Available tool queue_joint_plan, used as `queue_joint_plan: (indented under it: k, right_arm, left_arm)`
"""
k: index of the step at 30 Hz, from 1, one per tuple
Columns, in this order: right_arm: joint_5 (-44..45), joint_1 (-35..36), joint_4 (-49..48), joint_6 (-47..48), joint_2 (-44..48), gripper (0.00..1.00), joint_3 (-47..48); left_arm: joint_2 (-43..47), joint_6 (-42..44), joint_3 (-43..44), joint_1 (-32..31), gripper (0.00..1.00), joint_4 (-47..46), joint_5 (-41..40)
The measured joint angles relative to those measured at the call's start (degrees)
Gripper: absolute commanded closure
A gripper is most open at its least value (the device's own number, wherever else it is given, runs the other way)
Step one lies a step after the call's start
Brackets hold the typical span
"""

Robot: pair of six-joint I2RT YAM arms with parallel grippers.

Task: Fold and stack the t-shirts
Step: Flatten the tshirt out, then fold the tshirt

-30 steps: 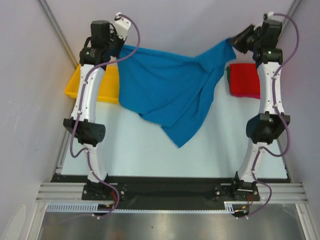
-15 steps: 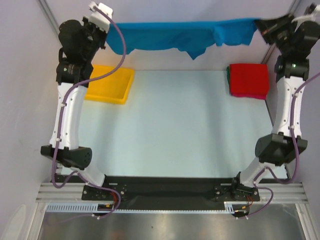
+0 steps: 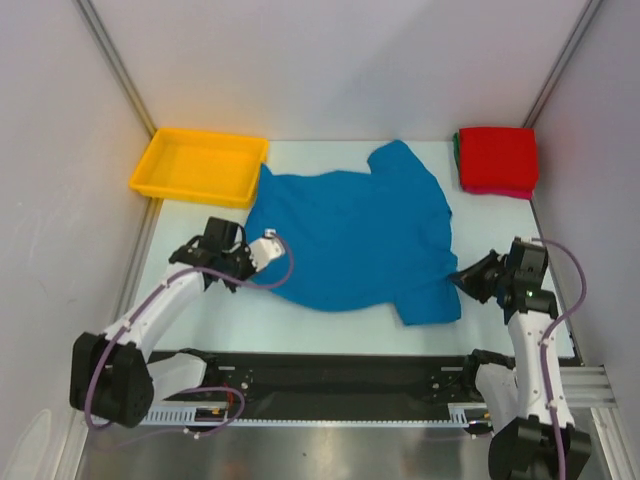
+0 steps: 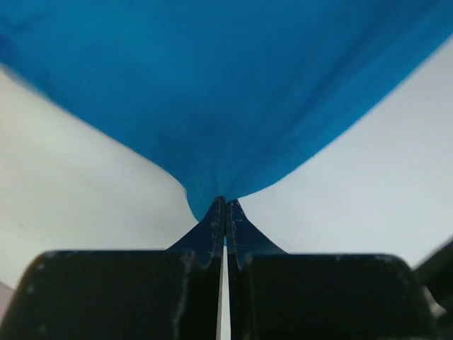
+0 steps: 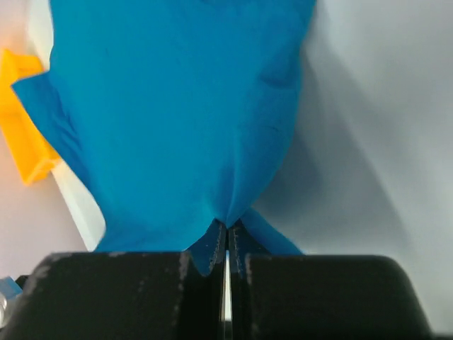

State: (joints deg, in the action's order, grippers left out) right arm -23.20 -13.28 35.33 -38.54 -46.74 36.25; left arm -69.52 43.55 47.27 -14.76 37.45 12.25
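Observation:
A bright blue t-shirt [image 3: 350, 235] is being laid out over the table in the top view, a sleeve pointing to the back. My left gripper [image 3: 240, 268] is shut on its near left corner; the left wrist view shows the blue cloth [image 4: 226, 106] pinched between the closed fingertips. My right gripper [image 3: 462, 280] is shut on its near right corner; the right wrist view shows the cloth [image 5: 177, 120] running away from the closed tips. A folded red t-shirt [image 3: 497, 158] lies on a stack at the back right, with thin green and pink edges under it.
A yellow plastic tray [image 3: 200, 167] stands at the back left, its edge also in the right wrist view [image 5: 21, 134]. Grey walls close in the back and both sides. The black rail with the arm bases runs along the near edge.
Both arms have swung down from high at the back to low near the front. The blue t-shirt, held stretched in the air before, is now being lowered onto the table, its near edge still held up.

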Motion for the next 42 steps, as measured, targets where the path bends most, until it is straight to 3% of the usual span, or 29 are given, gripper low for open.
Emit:
queue_joint_plan:
  k: [8,14,18,23,29,34,42]
  right_arm:
    - [3.0,0.1,13.9,-1.7,11.0,1.00,-4.0]
    - [3.2,0.2,14.3,-1.9,11.1,1.00,-4.9]
    - [3.4,0.5,6.9,-1.9,5.1,1.00,-6.4]
    - [3.2,0.8,-4.6,1.1,-11.2,1.00,-4.2]
    - [2.1,1.0,-11.0,5.8,-24.4,1.00,1.0]
    - [0.9,1.0,-14.3,8.1,-29.7,1.00,4.7]
    - [-1.4,-0.2,-18.4,8.8,-33.5,1.00,6.3]
  left_arm:
    - [8.5,2.1,-8.0,-4.0,1.00,11.6,-0.6]
    - [12.7,2.4,-9.2,-4.0,1.00,15.7,-2.3]
    - [7.0,0.3,-8.3,-3.7,1.00,11.2,-4.3]
    - [-2.3,-1.7,-4.2,-1.4,1.00,4.5,-5.7]
    - [-10.0,-2.1,0.2,-1.1,0.99,-1.2,-6.3]
    - [-17.2,-2.2,4.7,-1.0,1.00,-2.4,-6.4]
    - [-17.9,-2.4,6.0,1.4,1.00,-3.7,-7.2]
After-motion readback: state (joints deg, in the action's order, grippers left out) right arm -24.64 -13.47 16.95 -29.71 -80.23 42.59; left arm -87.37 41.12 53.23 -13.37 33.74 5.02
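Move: The blue t-shirt is held by both hands along its near side; its middle lies about 13 cm ahead, 28 cm right and 7 cm below the left hand, and about 12 cm ahead, 27 cm left and 10 cm below the right. The yellow tray is some 32 cm ahead and 10 cm left of the left hand. From the right hand, the red stack is about 32 cm ahead and 11 cm right, the shirt's far sleeve 31 cm ahead and 14 cm left. The t-shirt's near side, still pinched in both shut grippers, is drawn back towards the bases while being lowered, about 10 cm by the left hand and 6 cm by the right. Then both hands reverse and carry it forward about 14 cm over the shirt's near part, sinking further, to finish some 5 cm (left) and 7 cm (right) lower than at the start, fingers tipped slightly steeper. ##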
